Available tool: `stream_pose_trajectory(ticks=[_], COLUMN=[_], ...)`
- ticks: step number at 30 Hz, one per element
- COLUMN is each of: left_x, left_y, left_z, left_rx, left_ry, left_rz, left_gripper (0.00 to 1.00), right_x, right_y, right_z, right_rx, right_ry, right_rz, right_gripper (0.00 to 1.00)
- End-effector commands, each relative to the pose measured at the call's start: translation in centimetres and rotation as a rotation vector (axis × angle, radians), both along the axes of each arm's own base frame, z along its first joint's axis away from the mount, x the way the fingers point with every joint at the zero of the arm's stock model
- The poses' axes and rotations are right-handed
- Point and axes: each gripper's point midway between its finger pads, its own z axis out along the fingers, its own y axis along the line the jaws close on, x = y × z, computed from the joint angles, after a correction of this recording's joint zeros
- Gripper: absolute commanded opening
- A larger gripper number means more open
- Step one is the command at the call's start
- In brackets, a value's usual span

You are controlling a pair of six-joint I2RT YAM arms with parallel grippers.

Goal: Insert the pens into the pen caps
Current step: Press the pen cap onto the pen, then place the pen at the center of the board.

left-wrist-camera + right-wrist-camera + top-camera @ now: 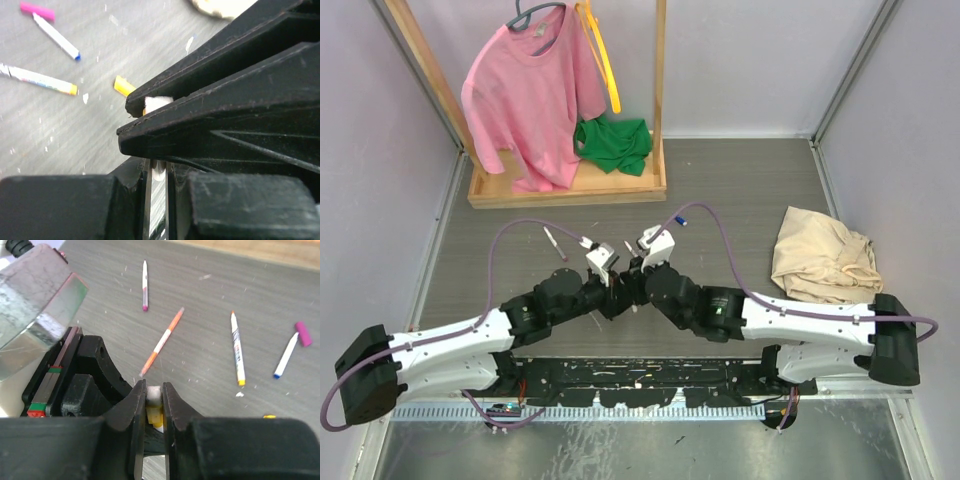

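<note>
My two grippers meet over the middle of the table, the left gripper [614, 280] against the right gripper [636, 272]. The left gripper [158, 169] is shut on a thin white pen [157, 171]. The right gripper [154, 391] is shut on a short piece, white at its end and yellow below, apparently a pen cap [154, 407]. Loose on the table lie a magenta-tipped pen [144, 285], an orange pen [162, 340], a yellow-ended pen [237, 347] and a blue-tipped pen [286, 356]. A magenta cap [303, 333] and a yellow cap [123, 85] lie nearby.
A wooden rack [565, 185] at the back left holds a pink shirt [535, 90] and a green cloth [613, 145]. A beige cloth [825, 255] lies crumpled at the right. Purple cables loop from both wrists.
</note>
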Motion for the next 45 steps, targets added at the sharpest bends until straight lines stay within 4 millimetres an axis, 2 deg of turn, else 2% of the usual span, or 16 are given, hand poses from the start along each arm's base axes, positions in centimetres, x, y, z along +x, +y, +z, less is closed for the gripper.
stream_pose_trajectory(ticks=[1,5,10,16,18,22,27,31,35,38,40,45], left_x=[3.9,3.4,2.9,1.8,1.4,0.8,0.5,0.7,2.0,3.7,4.3,4.9], left_y=[-1.1,-1.2,-0.4,1.2,2.1,3.3,4.6,6.4,9.9,13.6,15.4,16.4], left_z=[13.7,14.4,14.5,12.3,11.0,9.1,6.3,3.1,0.5,-0.2,-0.9,-3.1], left_rx=[-0.354,-0.305,-0.207,-0.067,-0.016,0.042,0.146,0.277,0.420,0.524,0.572,0.655], left_ry=[-0.237,-0.226,-0.215,-0.150,-0.114,-0.061,0.018,0.112,0.217,0.258,0.316,0.424], left_rz=[0.113,0.085,0.065,0.051,0.058,0.073,0.111,0.172,0.288,0.418,0.454,0.472], left_gripper=[0.00,0.00,0.00,0.00,0.00,0.00,0.00,0.00,0.00,0.00,0.00,0.00], right_x=[-1.3,0.5,0.7,0.4,0.0,-0.4,0.6,1.3,1.2,0.9,0.6,-0.2], right_y=[1.4,1.0,0.6,-1.1,-2.3,-4.3,-6.8,-8.0,-8.1,-7.7,-7.4,-6.8], right_z=[6.2,9.4,13.1,16.3,17.6,18.5,16.6,13.8,10.8,8.6,7.3,5.5], right_rx=[0.053,0.086,0.135,0.229,0.301,0.401,0.412,0.332,0.235,0.189,0.172,0.181], right_ry=[-0.027,-0.065,-0.098,-0.137,-0.157,-0.193,-0.174,-0.127,-0.072,-0.023,0.011,0.075], right_rz=[0.139,0.097,0.088,0.076,0.068,0.049,-0.071,-0.158,-0.170,-0.161,-0.153,-0.121], right_gripper=[0.25,0.39,0.44,0.50,0.51,0.54,0.56,0.57,0.58,0.59,0.59,0.59])
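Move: The right fingers still grip the yellow cap, now on the pen that the left hand holds about 5 cm lower. The open table the left hand makes for is some 17 cm to its left, 6 cm ahead and 14 cm below. Also on the table, the orange pen lies about 10 cm left and 4 cm ahead of the left hand, and the purple-capped pen 20 cm left and 13 cm ahead. Right lets go of the cap, rising rightwards; left lifts the pen, then swings it 15 cm left, sinking. ##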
